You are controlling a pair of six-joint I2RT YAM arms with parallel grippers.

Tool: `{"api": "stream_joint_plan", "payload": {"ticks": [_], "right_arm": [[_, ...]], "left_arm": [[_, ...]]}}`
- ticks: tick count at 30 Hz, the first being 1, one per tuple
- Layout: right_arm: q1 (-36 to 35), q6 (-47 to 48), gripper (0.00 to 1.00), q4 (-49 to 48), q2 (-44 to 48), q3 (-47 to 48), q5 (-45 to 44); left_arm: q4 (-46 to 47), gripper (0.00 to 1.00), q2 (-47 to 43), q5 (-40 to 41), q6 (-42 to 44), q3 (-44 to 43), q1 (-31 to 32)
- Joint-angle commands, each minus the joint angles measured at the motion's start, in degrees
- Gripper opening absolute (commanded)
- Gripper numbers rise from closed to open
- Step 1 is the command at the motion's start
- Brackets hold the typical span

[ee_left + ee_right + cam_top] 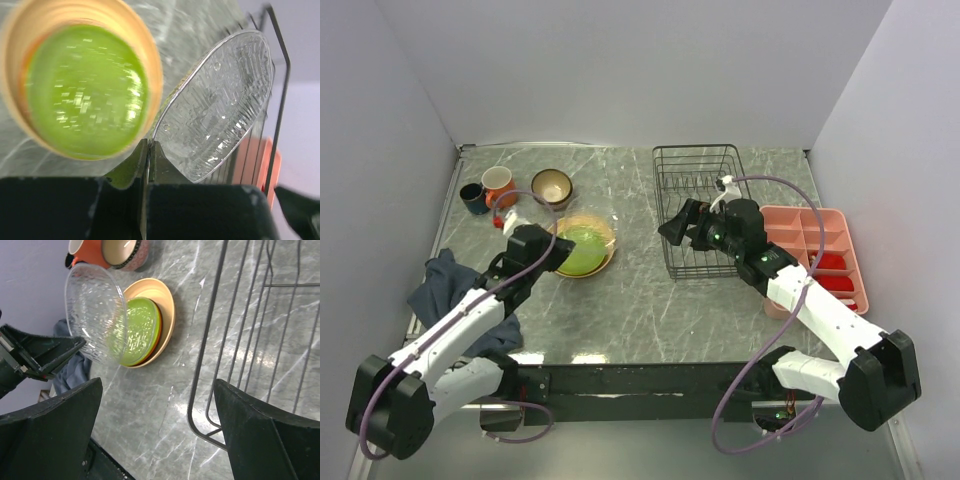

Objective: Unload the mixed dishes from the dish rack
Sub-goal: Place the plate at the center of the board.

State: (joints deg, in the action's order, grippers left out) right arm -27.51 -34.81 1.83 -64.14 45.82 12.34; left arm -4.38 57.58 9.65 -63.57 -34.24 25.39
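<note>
My left gripper (148, 144) is shut on the rim of a clear ribbed plate (220, 105), which it holds on edge, tilted, well above the table. Beneath it lies a stack with a green plate (85, 90) on top of an orange-red one and a tan plate (162, 310) underneath. In the top view the left gripper (555, 248) sits at the stack's left edge. My right gripper (157, 385) is open with nothing between its fingers, and hovers by the left rim of the black wire dish rack (705, 190), whose slots look bare.
An orange mug (500, 185), a small dark-blue cup (473, 197) and a brown bowl (552, 187) stand at the back left. A pink divided tray (820, 255) with red items lies right of the rack. A blue cloth (445, 285) lies at the left edge.
</note>
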Motion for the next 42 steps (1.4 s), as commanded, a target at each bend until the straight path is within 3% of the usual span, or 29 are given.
{"api": "stream_joint_plan", "payload": {"ticks": [1, 18, 23, 27, 32, 38, 42], "right_arm": [[-0.18, 1.23, 1.00, 0.37, 2.00, 2.25, -2.76], [0.00, 2.99, 1.00, 3.18, 2.79, 1.81, -5.83], [0.09, 3.17, 1.00, 3.27, 2.27, 2.16, -5.83], [0.00, 3.43, 1.00, 3.36, 2.26, 2.43, -6.01], [0.09, 3.78, 1.00, 3.54, 2.35, 2.34, -6.62], [0.17, 4.22, 1.00, 4.15, 2.70, 2.87, -7.94], [0.17, 5.36, 1.00, 5.20, 3.05, 3.57, -10.40]], "left_arm": [[-4.66, 0.01, -2.74, 5.29, -8.40, 0.75, -2.18], [-11.96, 0.01, 7.37, 3.18, -12.02, -2.50, -5.43], [-12.05, 0.22, 8.07, 2.48, -13.07, -2.24, -5.35], [-12.14, 0.54, 7.20, 2.65, -13.95, -1.62, -5.35], [-11.61, 0.65, 4.74, 2.74, -13.95, -0.48, -5.35], [-12.66, 0.71, 1.75, 2.04, -11.32, -0.48, -5.35], [-14.16, 0.84, -1.85, 4.23, -7.10, -1.53, -5.35]]}}
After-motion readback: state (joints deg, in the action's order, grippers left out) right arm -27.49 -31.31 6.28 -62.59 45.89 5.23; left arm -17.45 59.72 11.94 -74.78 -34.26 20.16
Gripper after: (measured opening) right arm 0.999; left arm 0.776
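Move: The left hand holds the clear glass plate by its rim; the middle of the board, under the red and green plates, lies about 4 cm ahead, 2 cm to its right and 11 cm below. The bowl stands some 19 cm ahead and 6 cm left, the orange mug 20 cm ahead and 18 cm left. From the empty right hand the board is roughly 23 cm left, 3 cm ahead and 16 cm below. Still pinching the glass plate's rim, the left hand swings about 4.5 cm left, then sinks onto the stack on the board, some 8 cm down in all, tipping its fingers about 20 degrees further down and turning some 15 degrees counter-clockwise. At the bottom it stops, opens wide to let go of the rim and lifts straight up about 3 cm, while the open, empty right hand eases a little to the right, away from the board. ##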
